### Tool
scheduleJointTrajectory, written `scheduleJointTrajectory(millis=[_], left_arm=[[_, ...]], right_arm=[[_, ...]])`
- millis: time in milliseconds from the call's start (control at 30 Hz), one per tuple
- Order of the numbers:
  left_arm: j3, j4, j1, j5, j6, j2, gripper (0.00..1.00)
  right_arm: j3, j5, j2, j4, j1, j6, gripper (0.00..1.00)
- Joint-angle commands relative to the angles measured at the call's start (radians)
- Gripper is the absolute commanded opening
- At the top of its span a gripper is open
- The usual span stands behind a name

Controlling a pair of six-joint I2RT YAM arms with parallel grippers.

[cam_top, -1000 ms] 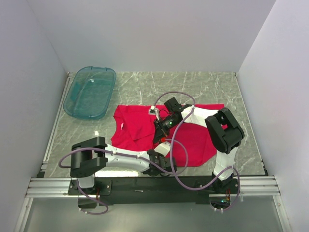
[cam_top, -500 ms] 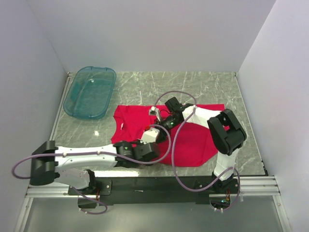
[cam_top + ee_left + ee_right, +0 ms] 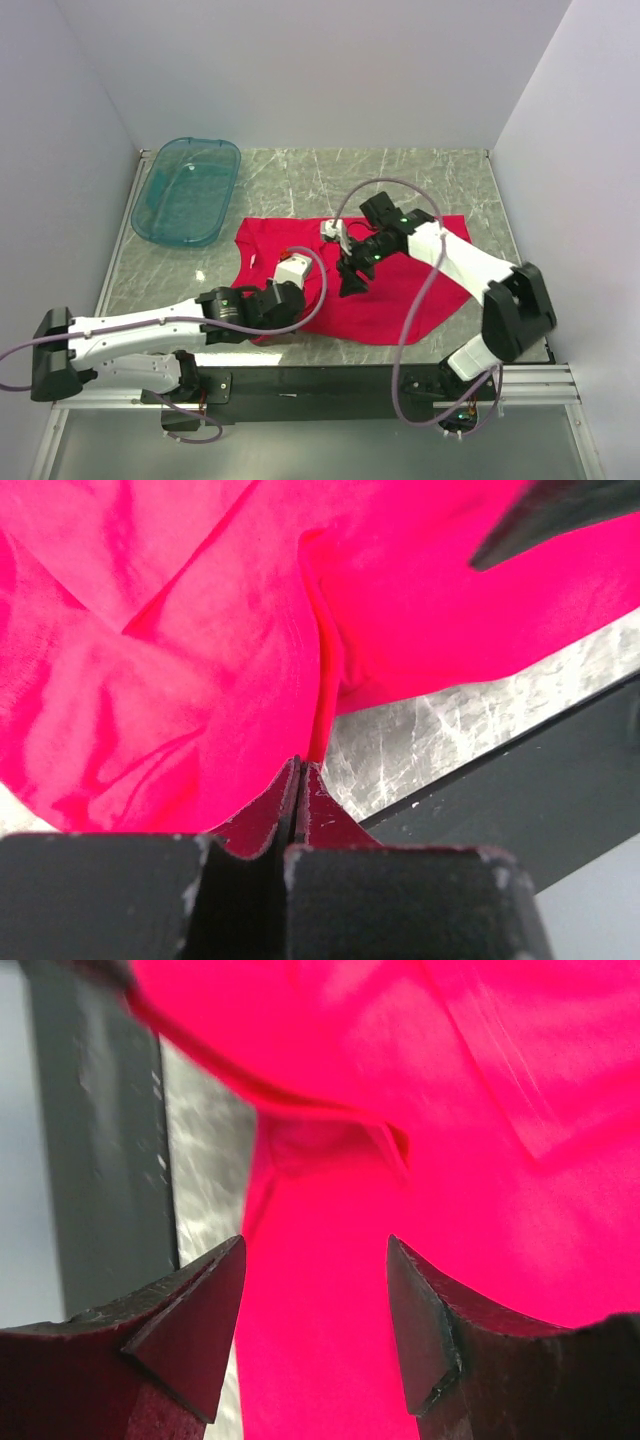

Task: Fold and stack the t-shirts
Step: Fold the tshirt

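Observation:
The red t-shirt lies spread on the marble table, rumpled along its near-left edge. My left gripper is at that near-left edge, shut, and in the left wrist view a raised fold of the t-shirt runs straight out from the pinched tips of the left gripper. My right gripper hovers over the middle of the shirt. In the right wrist view the right gripper is open, with only flat t-shirt beneath and nothing between its fingers.
A translucent teal tub stands at the back left of the table. The black front rail runs just below the shirt's near edge and also shows as a dark rail close to my left gripper. White walls enclose the table.
My right gripper has opened and shifted right over the shirt, its arm stretching out. My left arm has swung out leftward, its wrist now at the shirt's near-left edge, which has bunched up.

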Motion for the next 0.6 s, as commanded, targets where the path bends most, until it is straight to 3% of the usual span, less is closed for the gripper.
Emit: scheduleJointTrajectory(millis=[0,333,433,567], left_arm=[[0.022,-0.014,0.011,-0.037,0.040,-0.070,0.01],[0.010,0.030,0.046,-0.044,0.076,-0.156,0.01],[0.004,0.052,0.048,-0.050,0.079,-0.166,0.00],[-0.009,0.079,0.049,-0.047,0.088,-0.191,0.01]], right_arm=[[-0.054,0.154,-0.132,-0.104,-0.034,-0.110,0.65],[-0.153,0.332,-0.338,-0.291,-0.428,-0.290,0.65],[-0.159,0.349,-0.327,-0.302,-0.541,-0.327,0.65],[-0.124,0.397,-0.197,-0.240,-0.620,-0.227,0.65]])
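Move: The right hand is open and empty; the slanting near part of the shirt's right-hand hem lies roughly 29 cm to its right, 2 cm back and 12 cm below, and the shirt's far right corner about 27 cm ahead and 33 cm right. The left hand already pinches the shirt's near side; the far folded edge lies some 30 cm straight ahead and 13 cm below, with the folded-in sleeve about 20 cm ahead and 3 cm left. The right hand sweeps about 22 cm to the right over the shirt, away from the left hand and towards the right-hand hem, its fingers staying half open and touching nothing; it edges a little forward, rises slightly and then sinks, while the wrist turns some 30 degrees clockwise and the fingers tip to point more steeply down. Meanwhile the left hand, shut on the shirt's near side, lifts that cloth another 4 to 5 cm, easing slightly forward and left. ##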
